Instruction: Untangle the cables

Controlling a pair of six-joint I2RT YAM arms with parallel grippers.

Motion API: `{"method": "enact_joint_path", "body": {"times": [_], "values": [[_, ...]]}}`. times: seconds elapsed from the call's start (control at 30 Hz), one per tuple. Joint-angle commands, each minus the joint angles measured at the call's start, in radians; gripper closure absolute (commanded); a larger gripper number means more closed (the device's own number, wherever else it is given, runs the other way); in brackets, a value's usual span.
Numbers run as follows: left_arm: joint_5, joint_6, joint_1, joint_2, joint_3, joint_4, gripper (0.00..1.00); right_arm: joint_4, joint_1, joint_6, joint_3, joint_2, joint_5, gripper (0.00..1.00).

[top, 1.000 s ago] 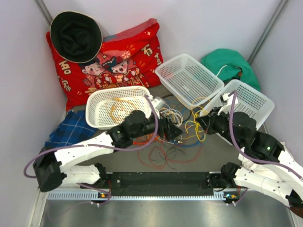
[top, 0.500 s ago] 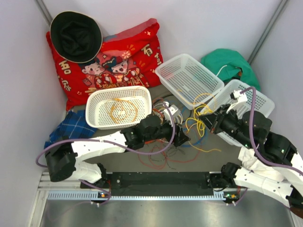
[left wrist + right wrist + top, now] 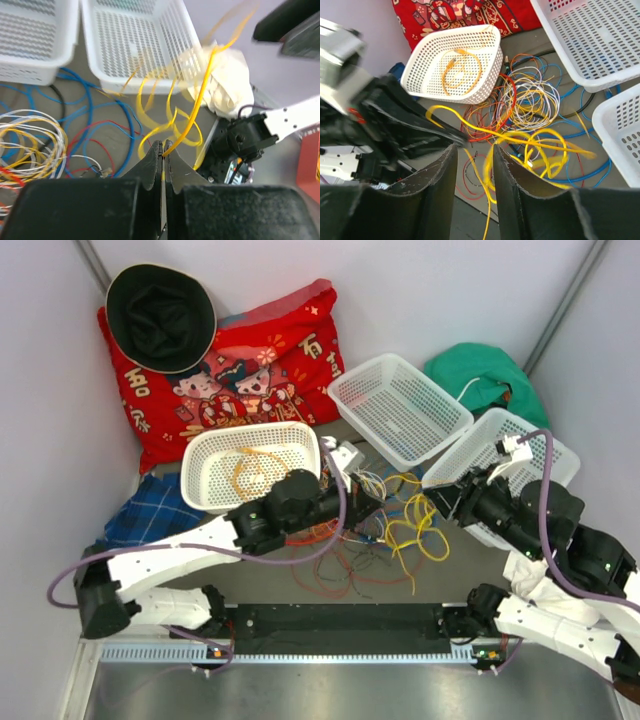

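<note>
The cables (image 3: 365,540) lie in a tangle of red, blue, white and orange loops on the table between the arms. A yellow cable (image 3: 415,525) loops out of it to the right. My left gripper (image 3: 372,500) is over the tangle. The left wrist view shows that gripper (image 3: 163,149) shut on the yellow cable (image 3: 200,97), which rises from its tips. My right gripper (image 3: 447,502) is at the tangle's right edge. Its jaws (image 3: 474,146) stand open, with blurred yellow cable (image 3: 540,145) loose beneath them and nothing gripped.
A white basket (image 3: 250,428) at left holds an orange cable (image 3: 262,468). Two more white baskets (image 3: 345,390) (image 3: 560,455) stand behind and right. A red pillow (image 3: 250,360), black hat (image 3: 160,315), green cloth (image 3: 485,375) and blue plaid cloth (image 3: 150,515) line the walls.
My left gripper closed on the yellow cable and drew back leftward. My right gripper opened and let go of the yellow cable, whose loops still hang in the air.
</note>
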Motion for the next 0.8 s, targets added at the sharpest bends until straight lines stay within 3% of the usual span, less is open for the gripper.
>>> {"method": "enact_joint_path", "body": {"times": [0.0, 0.3, 0.43, 0.57, 0.63, 0.77], "values": [[-0.188, 0.006, 0.002, -0.144, 0.082, -0.153, 1.00, 0.030, 0.005, -0.008, 0.007, -0.014, 0.011, 0.65], [-0.514, 0.032, 0.002, -0.248, 0.213, -0.378, 1.00, 0.066, 0.005, 0.011, -0.067, -0.014, -0.020, 0.65], [-0.761, 0.044, 0.030, -0.227, 0.323, -0.499, 1.00, 0.072, 0.006, 0.018, -0.098, -0.025, -0.023, 0.65], [-0.912, -0.020, 0.103, -0.170, 0.470, -0.685, 1.00, 0.075, 0.006, 0.023, -0.116, -0.029, -0.022, 0.65], [-0.911, -0.074, 0.207, -0.126, 0.516, -0.759, 1.00, 0.072, 0.005, 0.022, -0.116, -0.031, -0.017, 0.65], [-0.747, -0.123, 0.418, -0.090, 0.567, -0.818, 1.00, 0.059, 0.006, 0.017, -0.115, -0.032, -0.019, 0.65]]}}
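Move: Some 30 cm to the left of the left hand and 15 cm farther out lies the left white basket, about 24 cm lower; the tangled pile sits about 10 cm ahead and 7 cm left, 27 cm below. The loose yellow coil hangs roughly 6 cm to this hand's right, level with it in reach and 10 cm below. From the right hand the coil is about 17 cm straight down, and the basket some 37 cm left and 16 cm ahead. Keeping its shut fingers on the yellow cable, the left hand sweeps about 22 cm left while climbing some 14 cm, and increasingly forward, to end high near the right side of the left white basket, swinging some 60 degrees counter-clockwise. The right hand, already part-open and clear of the coil, stays over its spot and sinks about 4 cm. ##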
